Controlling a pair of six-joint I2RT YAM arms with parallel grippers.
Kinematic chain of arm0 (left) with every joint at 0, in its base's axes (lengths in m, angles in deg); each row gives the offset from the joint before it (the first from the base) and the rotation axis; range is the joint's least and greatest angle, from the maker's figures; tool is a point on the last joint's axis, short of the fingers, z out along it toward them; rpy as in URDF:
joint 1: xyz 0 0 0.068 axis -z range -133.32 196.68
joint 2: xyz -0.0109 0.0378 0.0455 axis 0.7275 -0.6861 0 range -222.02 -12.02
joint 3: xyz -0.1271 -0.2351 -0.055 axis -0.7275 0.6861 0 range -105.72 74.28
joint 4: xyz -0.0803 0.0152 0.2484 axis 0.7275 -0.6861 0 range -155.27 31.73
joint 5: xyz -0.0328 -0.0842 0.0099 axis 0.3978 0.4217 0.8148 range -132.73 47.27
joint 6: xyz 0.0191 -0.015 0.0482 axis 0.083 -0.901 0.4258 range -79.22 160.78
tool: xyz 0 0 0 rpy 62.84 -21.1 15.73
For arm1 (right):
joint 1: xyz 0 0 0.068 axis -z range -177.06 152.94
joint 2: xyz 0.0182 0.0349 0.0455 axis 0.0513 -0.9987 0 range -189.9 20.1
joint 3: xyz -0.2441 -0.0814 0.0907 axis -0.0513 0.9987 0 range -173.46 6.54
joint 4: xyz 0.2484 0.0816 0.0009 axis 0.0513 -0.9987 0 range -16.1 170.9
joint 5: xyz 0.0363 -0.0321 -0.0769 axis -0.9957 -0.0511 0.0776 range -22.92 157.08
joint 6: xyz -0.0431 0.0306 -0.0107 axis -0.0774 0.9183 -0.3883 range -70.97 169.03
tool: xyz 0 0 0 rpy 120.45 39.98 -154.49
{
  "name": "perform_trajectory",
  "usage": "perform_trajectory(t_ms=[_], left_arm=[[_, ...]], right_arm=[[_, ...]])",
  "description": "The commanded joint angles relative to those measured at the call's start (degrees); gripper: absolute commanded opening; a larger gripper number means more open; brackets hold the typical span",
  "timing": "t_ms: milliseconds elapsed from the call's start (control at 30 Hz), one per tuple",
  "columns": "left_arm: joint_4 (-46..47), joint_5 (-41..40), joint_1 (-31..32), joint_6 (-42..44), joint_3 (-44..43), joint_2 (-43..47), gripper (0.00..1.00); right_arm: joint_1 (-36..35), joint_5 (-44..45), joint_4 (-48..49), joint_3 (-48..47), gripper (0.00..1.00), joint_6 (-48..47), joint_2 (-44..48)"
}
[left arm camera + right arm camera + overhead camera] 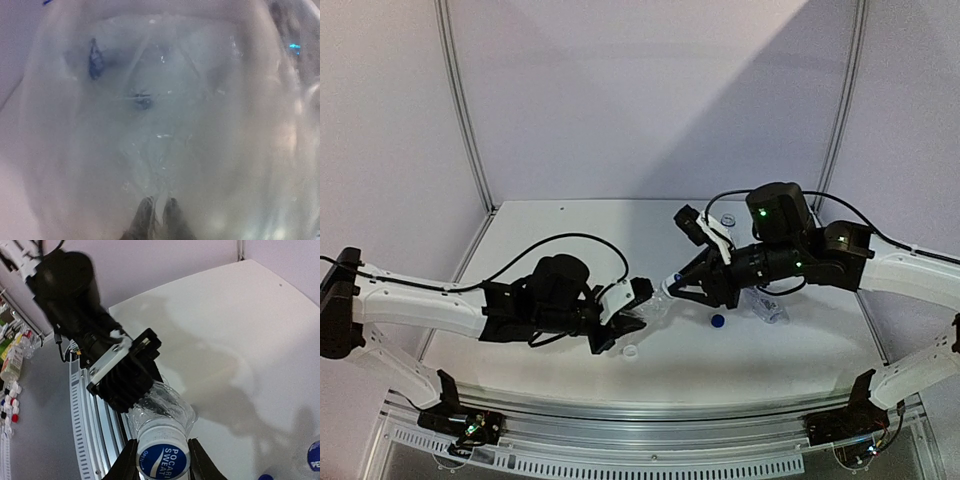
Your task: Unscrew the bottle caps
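Observation:
My left gripper (625,318) is shut on a dented clear bottle (653,303) and holds it off the table, neck pointing up and right. In the left wrist view the bottle (160,110) fills the frame, its wall pinched between the dark fingertips (145,216). The bottle cap (162,452) is white with a blue printed top. My right gripper (163,464) is shut on this cap, one finger pressed against each side. From above, the right gripper (675,285) meets the bottle's neck end. The clear bottle (167,407) runs back into the black left gripper (122,377).
A loose white cap (630,351) lies on the white table (570,230) near the front. A loose blue cap (718,321) lies right of it. Another clear bottle (772,308) lies under the right forearm. Metal rails (620,440) run along the near edge.

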Motion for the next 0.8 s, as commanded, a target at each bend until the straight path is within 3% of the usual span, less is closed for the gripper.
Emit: perform_trajectory(t_ms=[0,133,400,533,633,767], left_arm=[[-5.5,28.2,-2.2,-0.9,-4.0,-3.8,0.03],[-13.0,41.2,-2.5,0.0,-8.6,-9.0,0.07],[-21.8,60.6,-2.5,2.9,-14.2,-16.8,0.04],[-32.3,66.7,-1.5,7.9,-18.7,-21.4,0.04],[-41.8,73.9,-0.3,14.6,-22.4,-24.5,0.03],[-63.8,83.0,0.6,35.6,-29.5,-28.2,0.03]], right_arm=[[0.4,-0.1,1.2,3.4,0.28,-12.7,6.2],[0.4,-10.0,2.9,4.4,0.28,-15.0,9.0],[-0.5,-15.1,-1.0,3.4,0.28,-18.9,9.6],[-0.5,-16.0,-1.8,3.4,0.28,-20.1,11.3],[-0.5,-16.0,-0.6,4.4,0.28,-20.4,13.5],[-0.6,-14.5,0.2,5.2,0.28,-20.6,14.5]])
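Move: The left gripper grips the Pocari bottle's body; its white cap, already in the right fingers, lies about 8 cm right and 10 cm above the left hand, level in reach. From the right hand, the bottle body lies some 6 cm left and 8 cm below. On the table, the loose white cap is about 1 cm left and 14 cm below the left hand; the blue cap sits roughly 7 cm ahead, 10 cm right and 25 cm below the right hand. Keep both grips and twist the bottle against its cap: roll the left gripper some 70 degrees about the bottle's long axis, clockwise seen from the cap end, while swinging it about 14 cm back towards the near table edge. Carry the right gripper back about 9 cm and somewhat right, turning the cap roughly 25 degrees counter-clockwise. ##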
